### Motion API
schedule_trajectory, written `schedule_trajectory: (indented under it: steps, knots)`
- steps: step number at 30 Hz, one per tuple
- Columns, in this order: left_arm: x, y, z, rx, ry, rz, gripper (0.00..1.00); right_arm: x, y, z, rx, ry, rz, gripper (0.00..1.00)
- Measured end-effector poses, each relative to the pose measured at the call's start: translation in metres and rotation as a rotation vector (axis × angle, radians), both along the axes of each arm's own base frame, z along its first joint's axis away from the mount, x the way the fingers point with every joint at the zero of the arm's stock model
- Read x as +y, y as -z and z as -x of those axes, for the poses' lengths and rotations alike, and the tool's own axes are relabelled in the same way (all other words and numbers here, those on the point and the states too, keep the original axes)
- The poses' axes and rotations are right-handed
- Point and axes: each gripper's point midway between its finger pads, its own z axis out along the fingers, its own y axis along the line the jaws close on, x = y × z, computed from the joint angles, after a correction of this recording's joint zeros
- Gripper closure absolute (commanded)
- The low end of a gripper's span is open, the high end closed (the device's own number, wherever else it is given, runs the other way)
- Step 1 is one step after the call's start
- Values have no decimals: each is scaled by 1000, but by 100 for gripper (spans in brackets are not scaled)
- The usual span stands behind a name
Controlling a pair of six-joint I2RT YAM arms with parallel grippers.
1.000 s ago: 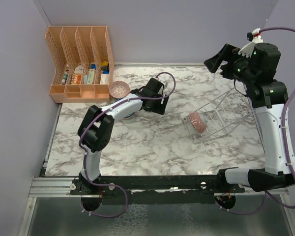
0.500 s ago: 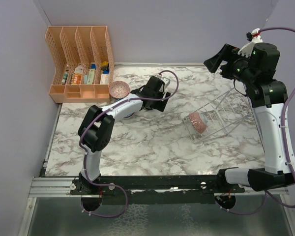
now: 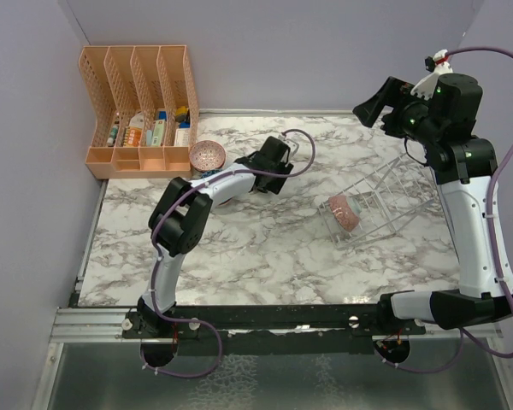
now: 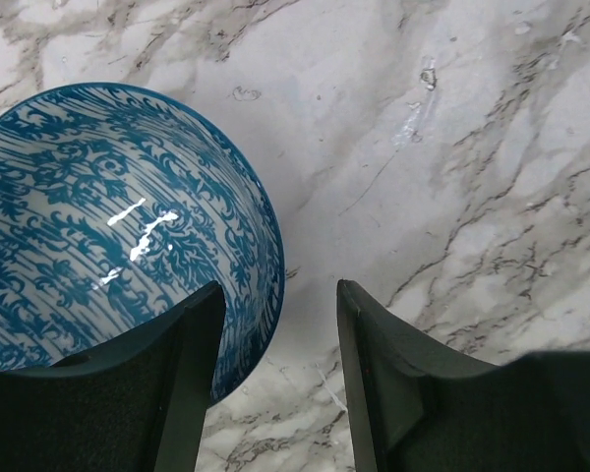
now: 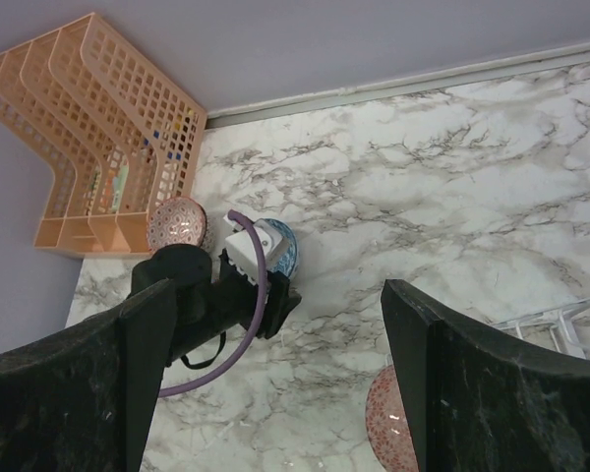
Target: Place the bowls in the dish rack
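A blue patterned bowl [image 4: 108,221] sits flat on the marble. My left gripper [image 4: 280,290] hangs low over its right edge. One finger [image 4: 192,374] is above the bowl's inside and the other [image 4: 374,374] is outside the rim, with a gap still showing, so it is open. In the top view the left gripper [image 3: 269,169] covers that bowl. A pink bowl [image 3: 208,155] lies beside the organizer. The clear dish rack [image 3: 389,195] is tipped on the right, with a pink-red bowl [image 3: 344,212] in it. My right gripper [image 3: 378,104] is raised high, open and empty.
An orange slotted organizer [image 3: 141,107] with small items stands at the back left corner against the wall. From the right wrist I see the blue bowl [image 5: 285,248], the pink bowl [image 5: 177,224] and the left arm [image 5: 202,300].
The left gripper's jaws have narrowed around the blue bowl's rim, and the left wrist has shifted slightly toward the back. The right arm has barely moved.
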Motion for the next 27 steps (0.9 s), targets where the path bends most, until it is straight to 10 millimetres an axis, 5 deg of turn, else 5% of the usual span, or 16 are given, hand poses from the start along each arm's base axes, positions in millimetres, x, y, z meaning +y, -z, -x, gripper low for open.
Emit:
schedule_trajectory:
  steps: [6, 10, 14, 22, 27]
  knots:
    - [8, 23, -4, 10, -3, -68, 53, -1, 1, 0, 3, 1, 7, 15]
    - [10, 22, -7, -1, -8, -80, 83, -2, 2, 0, 3, 6, 13, 16]
    - [12, 16, -14, -35, -19, -89, 98, -5, 3, -1, 5, 21, 23, 16]
    - [10, 9, -15, -30, -39, -69, 100, -16, 4, -1, 12, 80, 49, 19]
    - [-7, -15, -5, 35, -86, 79, 100, -19, -8, 0, -16, 99, 44, 19]
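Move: Forward-left of the left hand, its middle about 3 cm ahead, 4 cm left and 4 cm below, lies the blue bowl, its near-right rim under the half-open fingers. The second blue bowl stands level and some 16 cm left; the pink bowl, 9 cm ahead and 18 cm left. The rack bowl is about 8 cm back and 18 cm right. From the high right hand, the blue bowl lies roughly 10 cm ahead, 27 cm left and 38 cm down. Sinking about 2 cm with a slight reach forward and left, the left hand sets its fingers astride the blue bowl's right-hand rim, one inside and one outside, and closes them to pinch the wall. Then it rises nearly 4 cm, easing some 2 cm right and 1 cm back. The right hand, open and empty, drifts about 2 cm right. ##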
